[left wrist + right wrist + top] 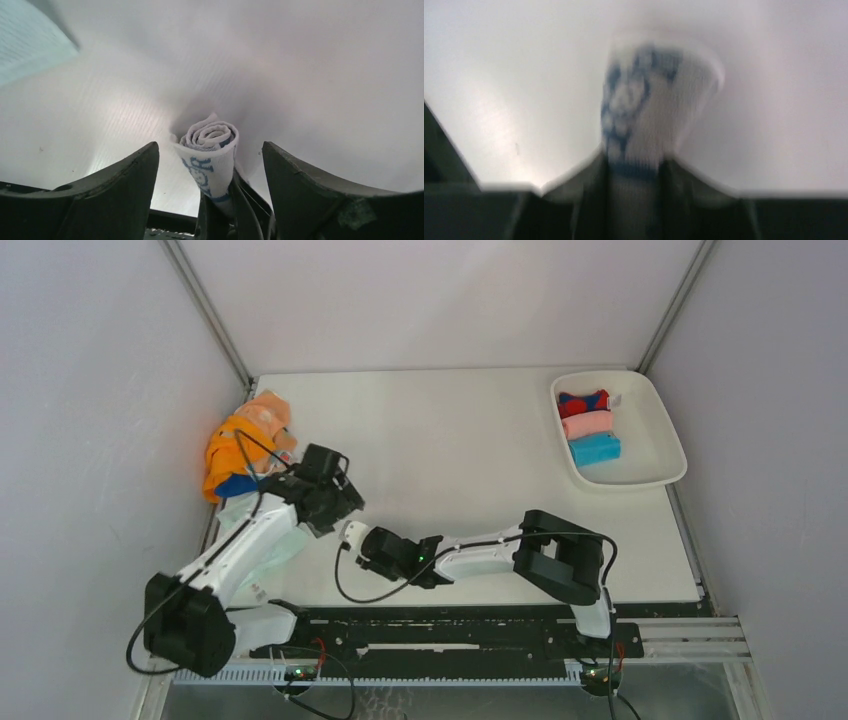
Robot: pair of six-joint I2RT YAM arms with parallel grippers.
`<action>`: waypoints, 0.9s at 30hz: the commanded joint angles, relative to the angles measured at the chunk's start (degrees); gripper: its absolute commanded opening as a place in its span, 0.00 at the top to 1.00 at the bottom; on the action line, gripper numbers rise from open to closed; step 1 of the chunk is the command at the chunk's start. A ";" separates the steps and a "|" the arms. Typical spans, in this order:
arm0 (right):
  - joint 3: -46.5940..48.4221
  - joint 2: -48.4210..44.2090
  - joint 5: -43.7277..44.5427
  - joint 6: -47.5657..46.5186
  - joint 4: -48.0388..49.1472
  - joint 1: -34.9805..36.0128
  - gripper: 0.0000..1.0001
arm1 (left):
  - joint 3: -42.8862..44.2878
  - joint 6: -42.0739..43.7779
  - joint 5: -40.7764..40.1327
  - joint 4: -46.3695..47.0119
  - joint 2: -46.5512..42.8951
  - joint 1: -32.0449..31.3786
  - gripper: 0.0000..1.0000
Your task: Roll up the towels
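A rolled white towel with blue print (210,145) (649,110) sticks up out of my right gripper (636,162), which is shut on its lower end. My left gripper (209,150) is open, one finger on each side of the roll and neither touching it. From above, both grippers meet left of the table's middle: the left gripper (335,502) just above the right gripper (362,540) and the white roll (350,531). Unrolled towels, orange (228,455) and pink (265,415) among them, are heaped at the left wall.
A white tray (665,430) at the back right holds three rolled towels: red-and-blue (583,402), pink (587,425) and bright blue (595,449). A pale mint cloth (25,45) lies flat under the left arm. Walls close in on the left, right and back.
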 commanded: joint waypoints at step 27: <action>-8.98 -33.37 3.57 16.12 -26.02 -28.62 0.89 | 5.62 29.34 5.63 1.02 -24.66 26.22 0.00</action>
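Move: My right hand already grips the rolled grey-and-white towel low over the table. The white bin it goes to has its middle about 49 cm to the right and 24 cm ahead, about 3 cm higher; in it the blue roll lies 44 cm right, 20 ahead, and the pink roll 43 right, 25 ahead. From my empty left hand the mint towel lies 17 cm left, 4 back and 8 below; the blue towel 24 left, 7 ahead; the orange towel 23 left, 15 ahead. I keep the rolled towel pinched in my right hand, ease it forward a little near the table, then speed up and carry it right, about 17 cm in all, forward and up some 7 cm each towards the bin, turning clockwise nearly 30 degrees. My left hand pulls away from it, up about 12 cm and left 11, opening fully and swinging its fingertips forward, to high by the mint towel's edge. ##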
